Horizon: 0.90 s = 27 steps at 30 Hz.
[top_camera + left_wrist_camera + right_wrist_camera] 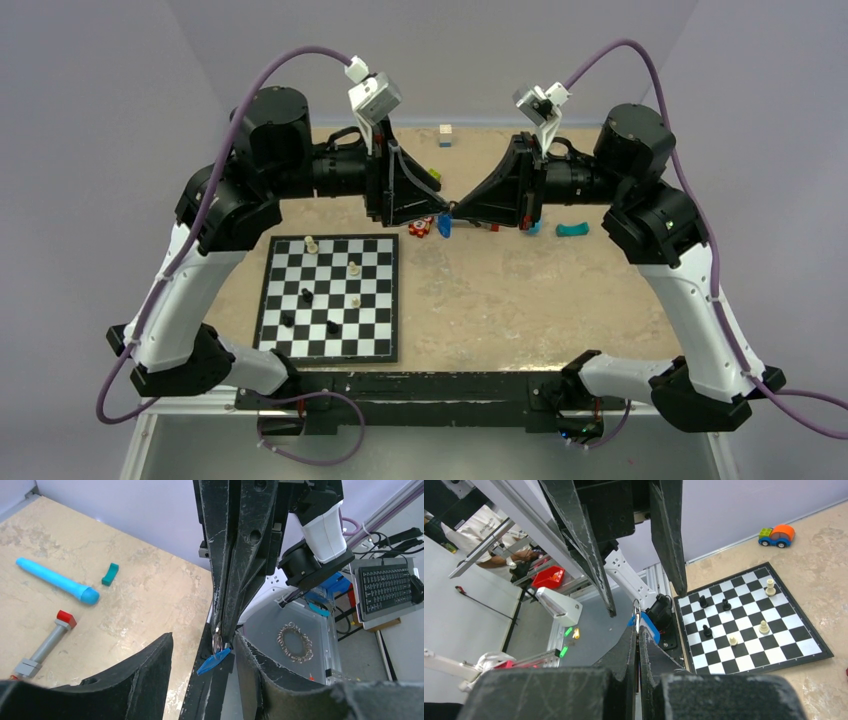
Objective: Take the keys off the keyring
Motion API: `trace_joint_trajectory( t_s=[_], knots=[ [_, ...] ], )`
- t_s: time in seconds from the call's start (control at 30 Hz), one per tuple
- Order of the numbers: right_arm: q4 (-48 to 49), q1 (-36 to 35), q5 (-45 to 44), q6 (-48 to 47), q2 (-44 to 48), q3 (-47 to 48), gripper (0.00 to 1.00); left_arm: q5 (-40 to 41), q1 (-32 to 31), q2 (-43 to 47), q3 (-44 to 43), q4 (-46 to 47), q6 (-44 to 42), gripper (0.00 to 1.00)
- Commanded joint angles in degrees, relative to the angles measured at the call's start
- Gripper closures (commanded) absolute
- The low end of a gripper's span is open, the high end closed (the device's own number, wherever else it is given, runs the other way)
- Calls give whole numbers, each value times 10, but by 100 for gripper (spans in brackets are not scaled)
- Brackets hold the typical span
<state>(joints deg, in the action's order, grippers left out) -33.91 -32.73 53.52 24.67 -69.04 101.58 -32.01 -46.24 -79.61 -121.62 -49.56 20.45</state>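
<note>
The keyring's blue tag [443, 226] hangs in the air between the two gripper tips, above the table's middle. My right gripper [638, 630] is shut on the thin metal ring [637, 611], with the blue tag [647, 625] just beyond its tips. In the left wrist view the right gripper [223, 632] comes down from above, pinching a silvery metal loop [217, 641] with the tag [213, 661] dangling below it. My left gripper [202, 639] is open, its fingers on either side of the right gripper's tips, touching nothing. I see no keys on the ring.
A chessboard [372, 348] with several pieces lies at the front left. A light-blue cylinder [55, 580], a grey bar with a red end [47, 645] and a teal piece [110, 574] lie under the grippers. A toy car [777, 535] sits beyond the board.
</note>
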Motion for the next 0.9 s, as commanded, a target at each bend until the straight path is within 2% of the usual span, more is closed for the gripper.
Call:
trace_joint_trajectory(
  t_s=[0.0, 0.3, 0.63, 0.77, 0.87],
  knots=[
    [6, -2, 1, -3, 0, 20, 100, -31, 2, -12, -16, -6, 0, 48],
    [6, -3, -1, -3, 2, 18, 100, -38, 2, -20, -24, 0, 2, 67],
    [4, -2, 1, -6, -2, 19, 100, -37, 2, -17, -37, 0, -5, 61],
    [4, -3, 1, -6, -3, 22, 100, -38, 1, -21, -39, -6, -8, 71],
    [3, -2, -1, -6, -3, 23, 100, -39, 2, -23, -42, -8, -8, 85]
  ],
)
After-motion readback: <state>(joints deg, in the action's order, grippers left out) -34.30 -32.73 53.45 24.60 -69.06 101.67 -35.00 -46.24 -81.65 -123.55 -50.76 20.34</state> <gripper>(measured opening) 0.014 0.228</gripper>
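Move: The left hand, pointing right with its fingers about half open, has the keyring some 3 cm to its right, level in depth and about 1 cm lower. The keyring's blue tag hangs roughly 3 cm below the ring and perhaps 1 cm nearer the base. The right hand still pinches the keyring, which sticks out about 2 cm to its left at the same height, with that tag about 3 cm lower. The left hand eases about 1 cm right and about as far down to the keyring at the right fingertips, its fingers narrowing around the ring and its wrist turning only a few degrees clockwise. It then creeps back up almost 1 cm while its fingers slacken briefly and close again to roughly a quarter open, ending with a tip on each side of the ring, as the shut right hand keeps its hold and stays in place. ##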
